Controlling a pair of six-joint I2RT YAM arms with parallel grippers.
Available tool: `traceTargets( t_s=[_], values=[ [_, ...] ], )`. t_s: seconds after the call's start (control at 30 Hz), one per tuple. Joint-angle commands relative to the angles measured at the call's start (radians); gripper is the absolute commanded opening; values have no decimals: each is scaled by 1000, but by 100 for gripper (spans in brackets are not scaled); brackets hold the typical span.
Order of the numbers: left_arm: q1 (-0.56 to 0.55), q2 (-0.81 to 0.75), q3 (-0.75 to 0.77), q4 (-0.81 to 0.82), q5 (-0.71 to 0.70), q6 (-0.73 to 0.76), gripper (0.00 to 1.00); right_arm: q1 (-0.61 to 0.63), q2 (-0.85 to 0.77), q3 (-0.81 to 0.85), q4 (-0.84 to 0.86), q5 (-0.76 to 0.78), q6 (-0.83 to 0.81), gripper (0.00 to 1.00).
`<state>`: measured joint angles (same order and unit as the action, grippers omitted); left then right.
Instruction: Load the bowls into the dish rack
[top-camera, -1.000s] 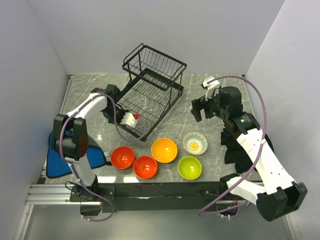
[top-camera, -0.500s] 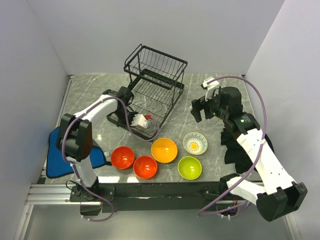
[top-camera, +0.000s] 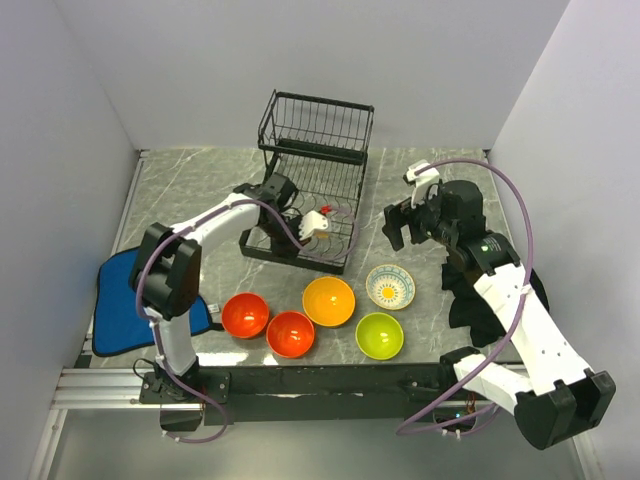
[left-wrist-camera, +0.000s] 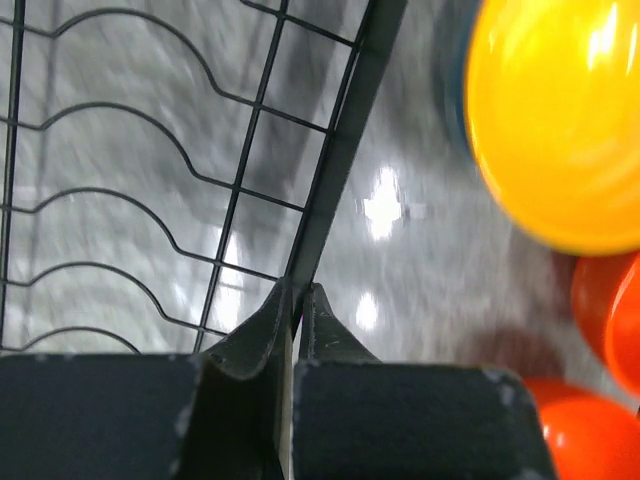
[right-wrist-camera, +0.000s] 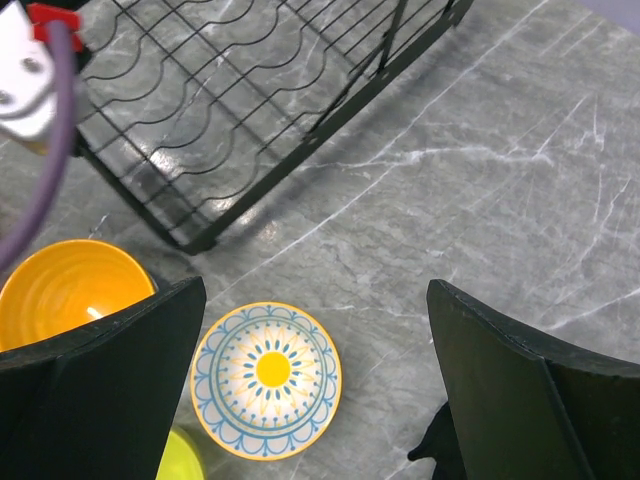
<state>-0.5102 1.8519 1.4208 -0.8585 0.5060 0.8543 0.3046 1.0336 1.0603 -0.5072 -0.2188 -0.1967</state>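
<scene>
The black wire dish rack (top-camera: 318, 170) stands at the back middle of the table. My left gripper (top-camera: 318, 224) is at its near edge; in the left wrist view the left gripper (left-wrist-camera: 298, 296) is shut on the rack's frame bar (left-wrist-camera: 345, 160). In a row near the front lie two red-orange bowls (top-camera: 245, 314) (top-camera: 291, 333), an orange bowl (top-camera: 329, 300), a lime green bowl (top-camera: 380, 335) and a cream patterned bowl (top-camera: 390, 286). My right gripper (top-camera: 396, 222) hangs open, and in its wrist view the right gripper (right-wrist-camera: 315, 330) is above the patterned bowl (right-wrist-camera: 265, 378), empty.
A blue folded cloth (top-camera: 118, 312) lies at the table's left edge beside the left arm's base. A black cloth (top-camera: 465, 300) lies at the right, under the right arm. White walls close in the table on three sides.
My left gripper has shut on the rack's bar and swung right, turning the rack so its near end moved right. The right arm has barely moved.
</scene>
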Motion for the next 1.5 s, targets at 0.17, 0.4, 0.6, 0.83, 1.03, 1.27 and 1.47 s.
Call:
traceTargets(
  t_s=[0.17, 0.4, 0.6, 0.83, 1.03, 1.27, 1.47],
  values=[
    [-125, 82, 161, 182, 48, -244, 1, -21, -69, -51, 49, 25, 23, 100],
    [-162, 121, 187, 211, -59, -209, 1, -51, -87, -72, 61, 21, 32, 100],
    [-156, 156, 225, 214, -130, -147, 1, -71, -90, -95, 81, -4, 49, 100],
    [-157, 155, 242, 268, -150, -201, 6, -82, -96, -114, 91, -8, 54, 100],
    [-163, 109, 210, 256, -150, -173, 28, -85, -102, -114, 85, -11, 54, 100],
    [-211, -98, 161, 326, -133, -205, 62, -148, -170, -77, 52, 76, 169, 100],
    [-312, -149, 158, 306, -89, -316, 66, -209, -247, -69, 87, 353, 356, 100]
  ],
)
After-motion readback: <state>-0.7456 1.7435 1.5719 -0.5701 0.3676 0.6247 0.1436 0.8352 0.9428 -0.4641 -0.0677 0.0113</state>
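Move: My left fingers are already shut on the near rail of the dish rack, which still stands skewed, its lower basket's middle about 10 cm ahead and 5 to the right, near hand height. The orange bowl is some 11 cm back and 11 right; the left red bowl about 14 back and 9 left, both 3 or so lower. From my empty right hand, that rack middle lies roughly 10 cm ahead, 22 left and 19 below. With my left hand I keep my hold on the near rail and drag it about 9 cm to my right, then nudge it some 3 cm forward to square the rack up. I open the fingers to about two thirds, let go and lift 12 cm, the wrist tilting as it climbs. My right hand, open and empty, dips slightly, then swings about 7 cm right, away from the rack, turning clockwise. ##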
